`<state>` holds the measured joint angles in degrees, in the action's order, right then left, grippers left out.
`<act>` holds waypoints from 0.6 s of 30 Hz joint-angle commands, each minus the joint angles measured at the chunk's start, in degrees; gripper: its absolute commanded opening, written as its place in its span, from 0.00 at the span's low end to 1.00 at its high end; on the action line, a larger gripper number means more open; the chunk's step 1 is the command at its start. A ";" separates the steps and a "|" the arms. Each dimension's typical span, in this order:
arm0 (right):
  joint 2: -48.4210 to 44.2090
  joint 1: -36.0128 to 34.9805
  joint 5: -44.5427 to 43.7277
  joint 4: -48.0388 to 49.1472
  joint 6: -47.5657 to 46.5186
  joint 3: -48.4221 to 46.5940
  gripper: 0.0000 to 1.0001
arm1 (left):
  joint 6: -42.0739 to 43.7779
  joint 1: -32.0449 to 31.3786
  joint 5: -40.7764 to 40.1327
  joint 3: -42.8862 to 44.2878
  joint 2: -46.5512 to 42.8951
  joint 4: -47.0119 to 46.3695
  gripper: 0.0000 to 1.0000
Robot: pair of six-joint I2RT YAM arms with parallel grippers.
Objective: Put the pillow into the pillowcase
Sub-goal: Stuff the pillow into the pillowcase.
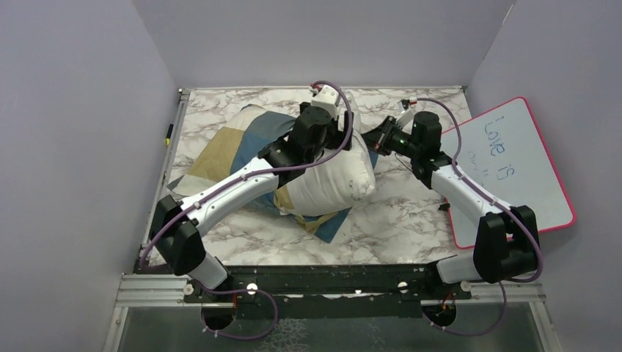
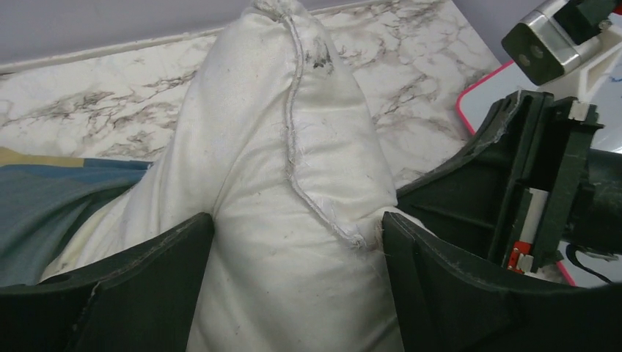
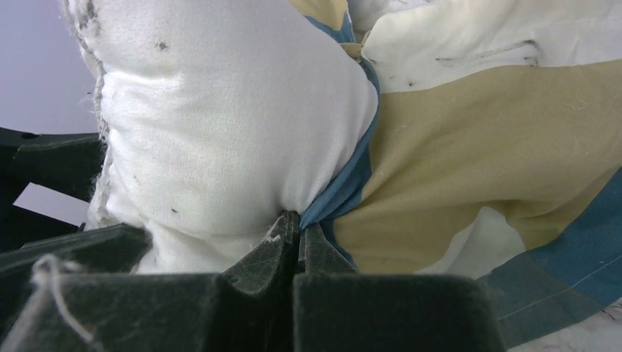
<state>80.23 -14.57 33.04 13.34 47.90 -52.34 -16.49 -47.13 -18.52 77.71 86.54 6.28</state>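
Note:
The plump off-white pillow (image 1: 334, 180) lies mid-table, partly inside the blue, tan and cream pillowcase (image 1: 235, 143), which spreads flat to its left. My left gripper (image 1: 343, 141) is over the pillow's far end. In the left wrist view it (image 2: 297, 224) stands open, with a seamed corner of the pillow (image 2: 293, 183) rising between its dark fingers (image 2: 147, 271). My right gripper (image 1: 375, 139) comes in from the right. In the right wrist view it (image 3: 297, 220) is shut on the pillowcase's blue hem (image 3: 345, 191), pressed against the pillow (image 3: 220, 110).
A pink-rimmed whiteboard (image 1: 513, 169) with blue writing lies at the right, partly off the marble tabletop (image 1: 396, 220). A small yellow pen (image 1: 169, 133) sits at the left edge. Lilac walls close in on the left, back and right.

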 commanded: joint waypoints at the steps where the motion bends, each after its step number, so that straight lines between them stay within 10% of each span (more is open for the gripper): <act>1: -2.78 -0.02 -0.07 7.51 -1.94 0.49 0.00 | 1.77 0.23 -6.71 2.30 6.07 6.48 0.84; 7: 3.36 0.76 -6.03 13.41 -7.32 -4.16 0.00 | -2.97 2.01 -9.01 -5.27 17.50 0.25 0.05; 18: -4.26 8.36 4.26 15.58 -5.46 -10.87 0.00 | -7.39 2.88 -9.93 -10.29 33.66 -1.87 0.00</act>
<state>91.74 -7.60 32.16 10.07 41.47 -58.00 -24.51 -47.11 -26.44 74.89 110.37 -15.73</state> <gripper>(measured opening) 0.008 0.061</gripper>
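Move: Between the left hand's open fingers stands the bare white pillow end; the ridge they will pinch is about 3 cm ahead, 2 cm to the right and 5 cm below. The blue hem already held by the right hand lies some 9 cm right, level ahead and 8 cm lower, while the loose case flap is roughly 16 cm back, straight below sideways, 26 cm down. From the right hand, that ridge is about 3 cm ahead, 7 cm left and 3 cm higher. Sinking onto the pillow end, the left hand shuts its wide-open fingers on a fold of white cloth, then keeps driving down, some 14 cm in all, while reaching forward and a little right with a slight counter-clockwise turn. The right hand keeps its pinch on the blue hem, easing down first, then carrying the hem forward, right and down, about 5 cm each way. ##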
